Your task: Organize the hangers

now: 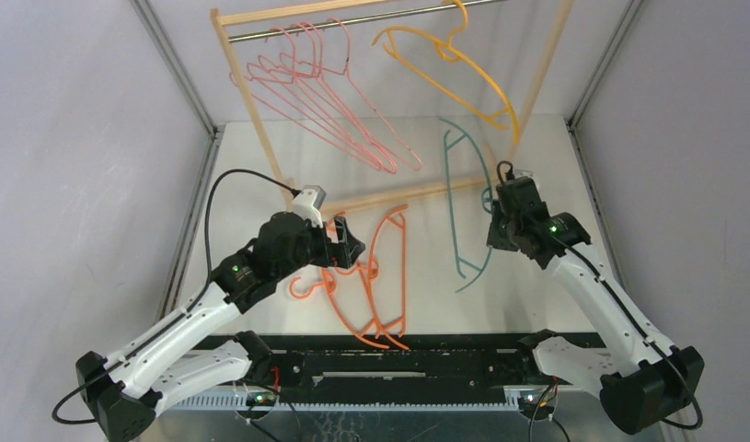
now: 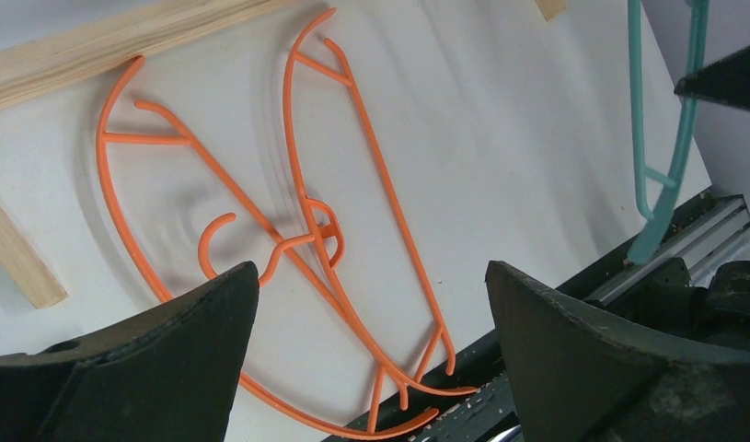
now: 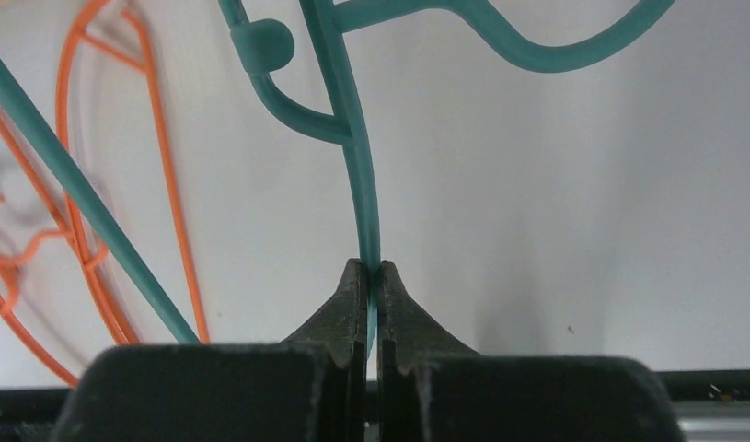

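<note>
Two orange hangers (image 1: pixel 404 272) lie overlapped on the white table, one's hook across the other's body. My left gripper (image 1: pixel 352 247) hovers over them, open, nothing between its fingers (image 2: pixel 371 272). A teal hanger (image 1: pixel 447 207) is in the air to their right. My right gripper (image 1: pixel 495 207) is shut on its thin curved bar (image 3: pixel 372 267), just below the hook end (image 3: pixel 352 120). Several pale pink hangers (image 1: pixel 325 101) and one yellow-orange hanger (image 1: pixel 454 78) hang from the metal rod (image 1: pixel 352 23).
The wooden rack frame (image 1: pixel 251 101) stands at the back, and its base bar (image 1: pixel 398 195) crosses the table just beyond the orange hangers. A black rail (image 1: pixel 398 354) runs along the near edge. Grey walls close in both sides.
</note>
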`<state>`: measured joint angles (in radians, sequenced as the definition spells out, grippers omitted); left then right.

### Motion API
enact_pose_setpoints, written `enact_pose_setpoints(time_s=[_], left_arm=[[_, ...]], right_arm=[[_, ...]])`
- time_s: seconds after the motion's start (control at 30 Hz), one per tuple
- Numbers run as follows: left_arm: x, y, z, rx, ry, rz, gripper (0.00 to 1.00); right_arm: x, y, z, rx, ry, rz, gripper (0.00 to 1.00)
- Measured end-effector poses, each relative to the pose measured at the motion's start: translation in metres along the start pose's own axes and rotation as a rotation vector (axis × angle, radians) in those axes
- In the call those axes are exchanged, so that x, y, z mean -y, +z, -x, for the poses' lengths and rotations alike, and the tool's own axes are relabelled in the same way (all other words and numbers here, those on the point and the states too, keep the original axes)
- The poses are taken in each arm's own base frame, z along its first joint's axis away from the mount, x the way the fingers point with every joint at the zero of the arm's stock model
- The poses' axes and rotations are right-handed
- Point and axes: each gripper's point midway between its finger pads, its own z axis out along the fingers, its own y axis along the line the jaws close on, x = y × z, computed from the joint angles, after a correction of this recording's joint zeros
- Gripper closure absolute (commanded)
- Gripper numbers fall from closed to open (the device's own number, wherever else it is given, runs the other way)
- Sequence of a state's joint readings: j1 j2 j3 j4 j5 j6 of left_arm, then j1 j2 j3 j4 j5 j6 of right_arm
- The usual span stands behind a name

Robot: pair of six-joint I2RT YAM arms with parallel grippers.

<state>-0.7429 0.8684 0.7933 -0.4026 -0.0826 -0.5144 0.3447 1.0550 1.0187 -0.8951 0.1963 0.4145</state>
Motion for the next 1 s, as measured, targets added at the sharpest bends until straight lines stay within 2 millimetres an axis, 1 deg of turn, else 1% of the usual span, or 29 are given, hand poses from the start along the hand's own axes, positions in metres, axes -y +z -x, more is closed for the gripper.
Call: enact_pose_setpoints(time_s=[0.13, 0.23, 0.3, 0.37, 0.47, 0.57, 0.83, 1.0], left_arm=[[0.000, 0.000, 0.000, -0.001, 0.002, -0.001, 0.02], [0.001, 0.000, -0.001, -0.004, 0.006, -0.005, 0.02], [0.001, 0.000, 0.000, -0.003, 0.010, -0.006, 0.02], [0.002, -0.001, 0.002, 0.001, 0.009, -0.009, 0.02], [0.006, -0.002, 0.008, 0.015, 0.008, -0.017, 0.02], [0.008, -0.004, 0.013, 0.025, 0.007, -0.024, 0.02], [0.010, -0.011, 0.018, 0.050, 0.005, -0.035, 0.03], [0.011, -0.014, 0.020, 0.059, 0.005, -0.039, 0.02]], right_arm=[[-0.014, -0.019, -0.022, -0.040, -0.084, -0.007, 1.00], [-0.024, -0.039, -0.037, -0.055, -0.179, -0.028, 1.00], [-0.033, -0.052, -0.040, -0.060, -0.250, -0.049, 1.00], [-0.043, -0.064, -0.038, -0.052, -0.317, -0.083, 1.00], [-0.056, -0.077, -0.027, -0.015, -0.401, -0.159, 1.00], [-0.059, -0.083, -0.013, 0.027, -0.447, -0.230, 1.00], [-0.042, -0.085, 0.036, 0.130, -0.486, -0.420, 1.00], [-0.014, -0.086, 0.061, 0.165, -0.497, -0.554, 1.00]])
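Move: My right hand already holds the teal hanger. The bare rod beside the yellow hanger's hook lies about 18 cm ahead of it, 10 cm to its left and 33 cm higher. The yellow hanger's body hangs some 12 cm under that spot. The rack's right post stands 18 cm ahead and 8 cm to the right of the hand, its middle 8 cm above it. From my left hand that bit of rod is roughly 21 cm ahead, 17 cm right and 29 cm up. Keeping the teal hanger pinched, I first swing my right hand back and left, about 6 cm each way and already rising. Then I climb on while bringing it forward and right again, ending some 11 cm above where I began, nearer the rod's height. All the while I roll the wrist some 45 degrees, left side down, so the fingertips swing out to the right. My open left hand lifts a little, touching nothing. ##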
